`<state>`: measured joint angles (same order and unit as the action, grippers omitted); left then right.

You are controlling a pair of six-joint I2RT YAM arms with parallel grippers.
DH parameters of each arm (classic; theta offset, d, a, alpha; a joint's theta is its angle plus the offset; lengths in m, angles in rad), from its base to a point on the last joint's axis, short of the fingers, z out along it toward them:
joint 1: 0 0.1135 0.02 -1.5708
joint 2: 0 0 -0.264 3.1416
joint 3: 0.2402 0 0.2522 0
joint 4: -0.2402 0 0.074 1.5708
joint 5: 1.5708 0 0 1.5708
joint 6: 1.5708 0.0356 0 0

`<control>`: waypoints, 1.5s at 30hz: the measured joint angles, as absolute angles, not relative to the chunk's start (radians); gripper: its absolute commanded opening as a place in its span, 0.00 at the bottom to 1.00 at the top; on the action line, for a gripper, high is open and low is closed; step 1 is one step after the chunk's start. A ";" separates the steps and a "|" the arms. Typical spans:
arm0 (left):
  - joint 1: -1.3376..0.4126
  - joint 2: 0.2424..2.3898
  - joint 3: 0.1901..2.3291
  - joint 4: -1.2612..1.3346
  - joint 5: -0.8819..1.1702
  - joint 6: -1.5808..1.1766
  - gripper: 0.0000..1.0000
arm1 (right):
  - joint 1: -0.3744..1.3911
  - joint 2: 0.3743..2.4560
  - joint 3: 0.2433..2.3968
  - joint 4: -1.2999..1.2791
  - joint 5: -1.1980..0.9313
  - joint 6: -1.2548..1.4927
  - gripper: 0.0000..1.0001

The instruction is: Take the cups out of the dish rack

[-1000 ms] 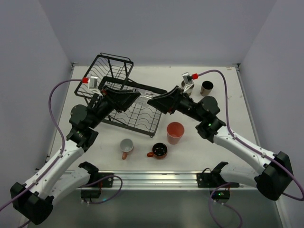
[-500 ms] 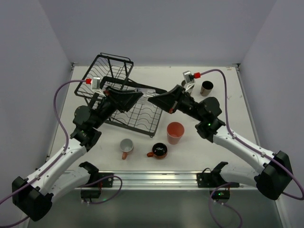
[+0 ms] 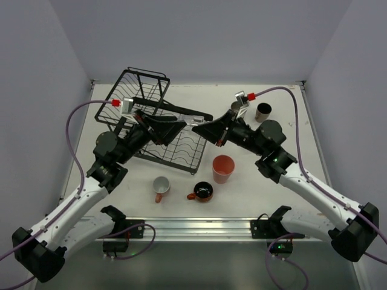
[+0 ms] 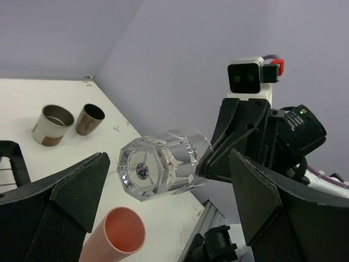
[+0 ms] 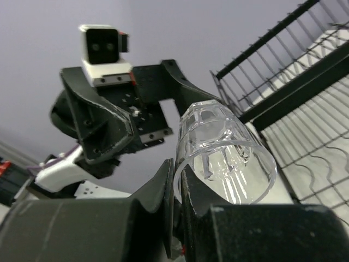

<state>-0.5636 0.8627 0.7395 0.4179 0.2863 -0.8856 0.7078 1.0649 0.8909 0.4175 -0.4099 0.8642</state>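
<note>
A clear glass (image 3: 191, 124) hangs on its side above the dish rack (image 3: 143, 85), between the two arms. My right gripper (image 5: 178, 180) is shut on the glass (image 5: 224, 146), pinching its rim wall between both fingers. My left gripper (image 4: 170, 159) stands wide open, its fingers either side of the glass (image 4: 161, 165) and clear of it. The glass's faceted base faces the left wrist camera. In the top view the left gripper (image 3: 175, 127) and the right gripper (image 3: 198, 127) point at each other.
On the table stand a salmon-pink tumbler (image 3: 222, 168), an orange-red mug with a dark inside (image 3: 202, 191) and a light grey mug (image 3: 161, 186). A cream-and-brown cup (image 4: 52, 124) and a small brown cup (image 3: 263, 112) stand at the back right.
My right gripper has shut on the glass's rim. My left gripper has opened and let go of the glass.
</note>
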 measured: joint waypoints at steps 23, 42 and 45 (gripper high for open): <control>-0.564 0.346 0.864 -0.295 0.022 -0.333 1.00 | 0.366 1.382 1.355 -0.789 0.105 0.275 0.00; -0.564 0.248 0.696 -0.355 -0.068 -0.284 1.00 | 0.344 1.636 1.393 -0.844 0.191 0.238 0.00; -0.564 0.248 0.689 -0.354 -0.068 -0.284 1.00 | 0.343 1.652 1.397 -0.841 0.191 0.231 0.00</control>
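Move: The right hand has the second clear glass by its rim, and its goal, the first clear glass, stands on the table hidden under that arm: about 15 cm ahead, 25 cm to its right and 34 cm below. The pink cup is almost level, 13 cm right; the steel mug 29 cm ahead, 21 cm right; the brown tumbler 29 cm ahead, 34 cm right, all similarly low. From the left hand, the first clear glass lies 13 cm ahead, 31 cm right and 34 cm down. Rightward and a little forward first, then steeply down, the right hand swings the clear glass from the handover spot towards the first clear glass, some 21 cm right, 14 forward and 25 down; its wrist rotates roughly 90 degrees so the shut fingers point down, still pinching the rim. The left hand, already wide open, rises briefly, then withdraws left, back and down, ending about 13 cm to the left. ##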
